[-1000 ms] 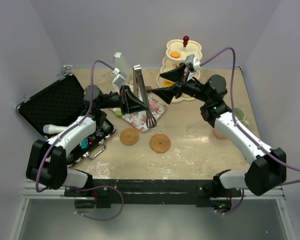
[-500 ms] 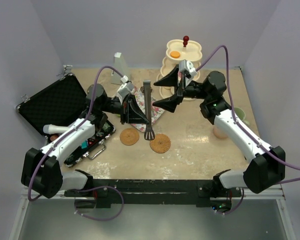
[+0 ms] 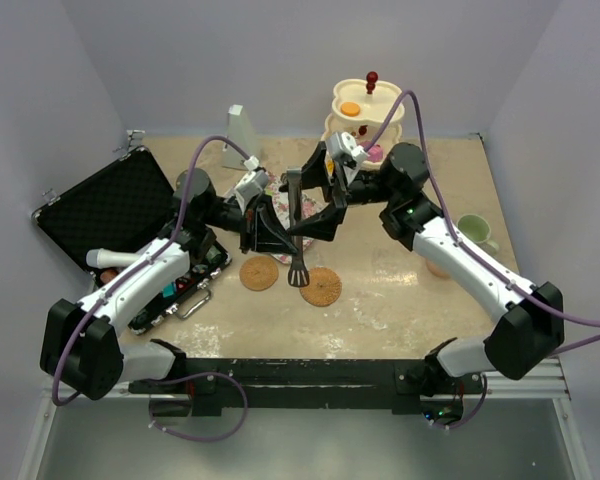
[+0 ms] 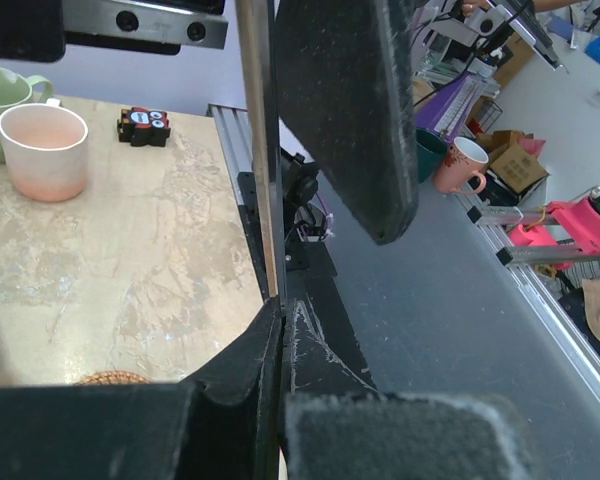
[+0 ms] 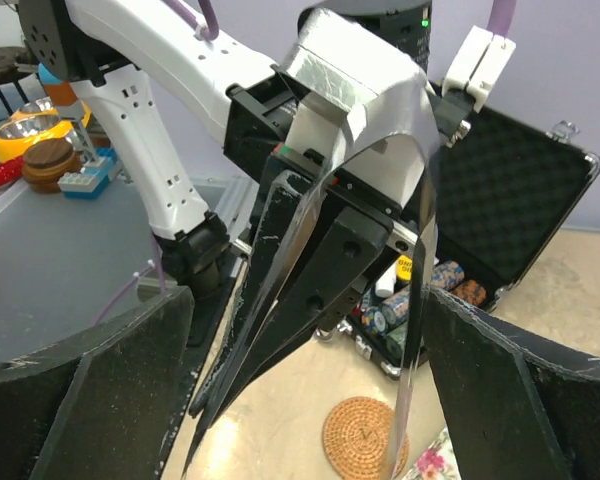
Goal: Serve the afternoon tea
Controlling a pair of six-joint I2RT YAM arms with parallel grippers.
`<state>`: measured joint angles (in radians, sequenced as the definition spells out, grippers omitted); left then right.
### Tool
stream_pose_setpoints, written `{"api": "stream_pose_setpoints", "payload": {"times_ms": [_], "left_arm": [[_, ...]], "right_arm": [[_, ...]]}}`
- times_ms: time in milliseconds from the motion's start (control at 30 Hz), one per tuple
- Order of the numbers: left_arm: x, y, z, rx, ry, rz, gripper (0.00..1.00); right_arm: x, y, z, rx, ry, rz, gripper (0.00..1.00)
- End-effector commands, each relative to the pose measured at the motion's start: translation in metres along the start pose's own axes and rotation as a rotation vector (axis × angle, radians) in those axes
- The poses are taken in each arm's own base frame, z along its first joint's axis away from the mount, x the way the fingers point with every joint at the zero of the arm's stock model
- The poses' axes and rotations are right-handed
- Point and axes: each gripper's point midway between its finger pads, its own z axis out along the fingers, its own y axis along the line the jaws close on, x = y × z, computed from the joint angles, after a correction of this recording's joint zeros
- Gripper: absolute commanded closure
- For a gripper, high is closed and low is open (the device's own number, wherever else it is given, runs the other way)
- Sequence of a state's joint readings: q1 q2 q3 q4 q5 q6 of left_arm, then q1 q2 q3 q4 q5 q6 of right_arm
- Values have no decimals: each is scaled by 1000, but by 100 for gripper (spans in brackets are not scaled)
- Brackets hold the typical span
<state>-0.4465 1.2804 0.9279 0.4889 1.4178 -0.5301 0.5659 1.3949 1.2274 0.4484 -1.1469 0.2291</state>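
Note:
My left gripper is shut on one blade of the metal tongs, holding them above the floral mat. Wide open, my right gripper has a finger on each side of the tongs' hinged end, not touching them. The cream three-tier stand with its red knob stands at the back and carries an orange donut. Two woven coasters lie near the front. The green mug and pink mug stand at the right.
An open black case of poker chips lies at the left. A grey pyramid-shaped object stands at the back by the wall. A small black and red toy lies beyond the mugs near the table's edge.
My right gripper has swung left from the stand to the tongs. My left gripper has carried the tongs nearer and slightly right, so their tips now hang by the right coaster.

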Motion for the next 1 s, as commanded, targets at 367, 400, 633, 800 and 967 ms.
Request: {"api": "stream_pose_setpoints", "payload": {"times_ms": [367,400,633,800,967], "left_arm": [[-23,-3,1,-38,-19,156,100],[-23,-2,0,-41,-19,157,100],[-25,3,-2,-70,-29,164,100],[-31,16,-8,-131,-50,155,90],[-39,32,-27,-222,-77,152,42]], "right_arm": [[9,-9,7,66,31,52,14],[12,-11,7,72,39,62,17],[24,-17,5,105,68,81,42],[24,-22,5,127,63,93,57],[23,-47,2,260,46,103,65]]}}
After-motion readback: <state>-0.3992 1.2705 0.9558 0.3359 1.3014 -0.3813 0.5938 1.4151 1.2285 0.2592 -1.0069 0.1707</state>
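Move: The left hand holds the metal tongs shut, their hinge end up and outward; their middle is about 2 cm ahead of and 3 cm above its pads. The right hand's open fingers straddle them higher up, so that middle lies some 3 cm back, 1 cm left and 4 cm below it. Far beneath the right hand, roughly 37 cm down, one woven coaster sits about 4 cm back and 4 cm right, the other 1 cm back and 8 cm left, and the flowered tray 9 cm ahead and 5 cm left. Downward about 3 cm, then slightly forward, the right hand brings its wide-open fingers along the tongs and closes them more than halfway, pinching them above the left hand's hold. The left hand keeps its grip at first while easing forward about 3 cm and turning counter-clockwise some 10 degrees, then parts its fingers around the tongs. ##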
